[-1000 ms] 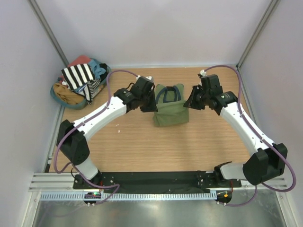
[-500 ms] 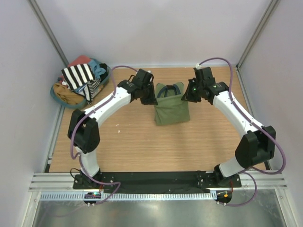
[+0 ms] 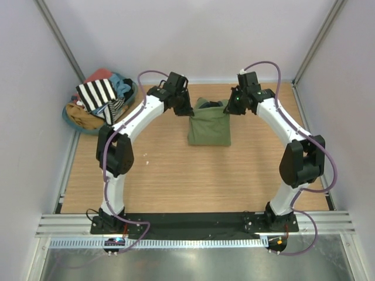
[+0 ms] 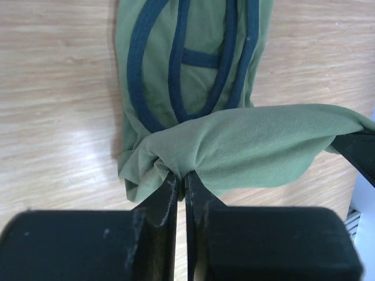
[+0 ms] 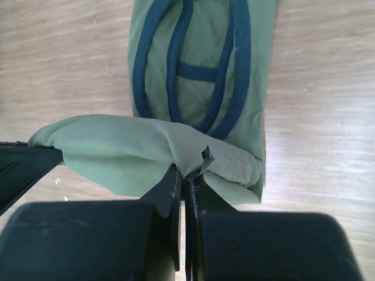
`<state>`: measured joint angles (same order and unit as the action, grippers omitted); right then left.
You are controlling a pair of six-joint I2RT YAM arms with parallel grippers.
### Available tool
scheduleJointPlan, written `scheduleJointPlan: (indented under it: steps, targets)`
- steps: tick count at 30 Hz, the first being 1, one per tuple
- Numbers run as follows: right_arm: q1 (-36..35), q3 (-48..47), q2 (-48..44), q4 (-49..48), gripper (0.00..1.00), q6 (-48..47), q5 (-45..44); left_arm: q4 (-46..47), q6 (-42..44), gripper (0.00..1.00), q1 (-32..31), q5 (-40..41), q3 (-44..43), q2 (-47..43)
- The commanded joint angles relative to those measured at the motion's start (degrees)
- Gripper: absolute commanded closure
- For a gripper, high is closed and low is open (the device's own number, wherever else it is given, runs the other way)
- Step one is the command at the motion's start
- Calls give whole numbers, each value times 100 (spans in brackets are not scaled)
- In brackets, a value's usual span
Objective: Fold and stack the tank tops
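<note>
The olive green tank top (image 3: 209, 126) lies folded at the far middle of the table, its navy-trimmed straps (image 4: 181, 58) flat on the wood. My left gripper (image 3: 188, 111) is shut on the left corner of a lifted edge (image 4: 246, 146). My right gripper (image 3: 229, 108) is shut on the right corner, where a small dark tag (image 5: 206, 157) sticks out. The cloth (image 5: 117, 152) hangs stretched between the two grippers, above the straps. The black-and-white striped tank top (image 3: 96, 92) lies on top of a clothes pile at the far left.
The pile sits in a blue-rimmed basket (image 3: 69, 120) at the table's far left corner, with a salmon-red garment (image 3: 99, 74) and a light blue garment (image 3: 124, 85). Grey walls and metal posts close in the back and sides. Bare wood (image 3: 193, 175) lies between the green top and the arm bases.
Both arms have reached farther toward the back wall, carrying the held edge of the green top up over its straps. The straps are now mostly covered in the top view.
</note>
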<state>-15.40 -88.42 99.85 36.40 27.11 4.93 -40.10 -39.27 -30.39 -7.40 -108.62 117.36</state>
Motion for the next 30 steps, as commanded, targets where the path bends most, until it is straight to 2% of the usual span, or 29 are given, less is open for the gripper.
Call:
scheduleJointPlan:
  steps: [1,9,14,21,25,27,28,29,30]
  targets:
    - [177,-587,235,-204,98,-48,-62,-42,130,94,174,-95,-492,199]
    - [467,-1291,1096,-239,98,101,105,608,165,93,420,-446,-1213,1085]
    - [634,-1555,1545,-641,98,259,315,1143,95,92,552,-674,-1873,1693]
    - [793,-2056,2222,-994,98,400,500,2198,-46,89,701,-781,-2040,2159]
    - [889,-2188,2521,-1371,98,470,518,2786,-125,84,754,-780,-2137,2448]
    - [924,-2153,2644,-1574,93,584,474,2893,-160,49,772,-667,-2251,2581]
    - [951,-2066,2679,-1827,68,628,457,2885,-213,28,789,-640,-2425,2660]
    - [968,-2004,2706,-1934,49,663,413,2885,-248,19,824,-649,-2514,2765]
    - [969,-1916,2663,-2040,35,698,351,2876,-292,16,859,-701,-2585,2783]
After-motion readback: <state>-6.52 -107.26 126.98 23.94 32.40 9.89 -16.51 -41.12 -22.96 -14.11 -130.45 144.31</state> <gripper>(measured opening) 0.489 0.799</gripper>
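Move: Both grippers still pinch the corners of the green tank top's lifted hem. Its strap end, where the hem is going, lies about 14 cm ahead of the left hand, 8 cm to its right and some 12 below; from the right hand it is roughly 14 ahead, 6 left and 13 below. The shirt's near fold is about 8 cm back and 8 right of the left hand, 12 below. The clothes basket stands some 36 cm left and 6 ahead of the left hand. Carry the pinched hem forward with both grippers together, about 15 cm over the shirt towards its strap end, sinking as you go, the right hand a little lower than the left. Tip the left fingers up and forward slightly, then open the left gripper wide and the right about halfway near the end, letting go of both corners. ##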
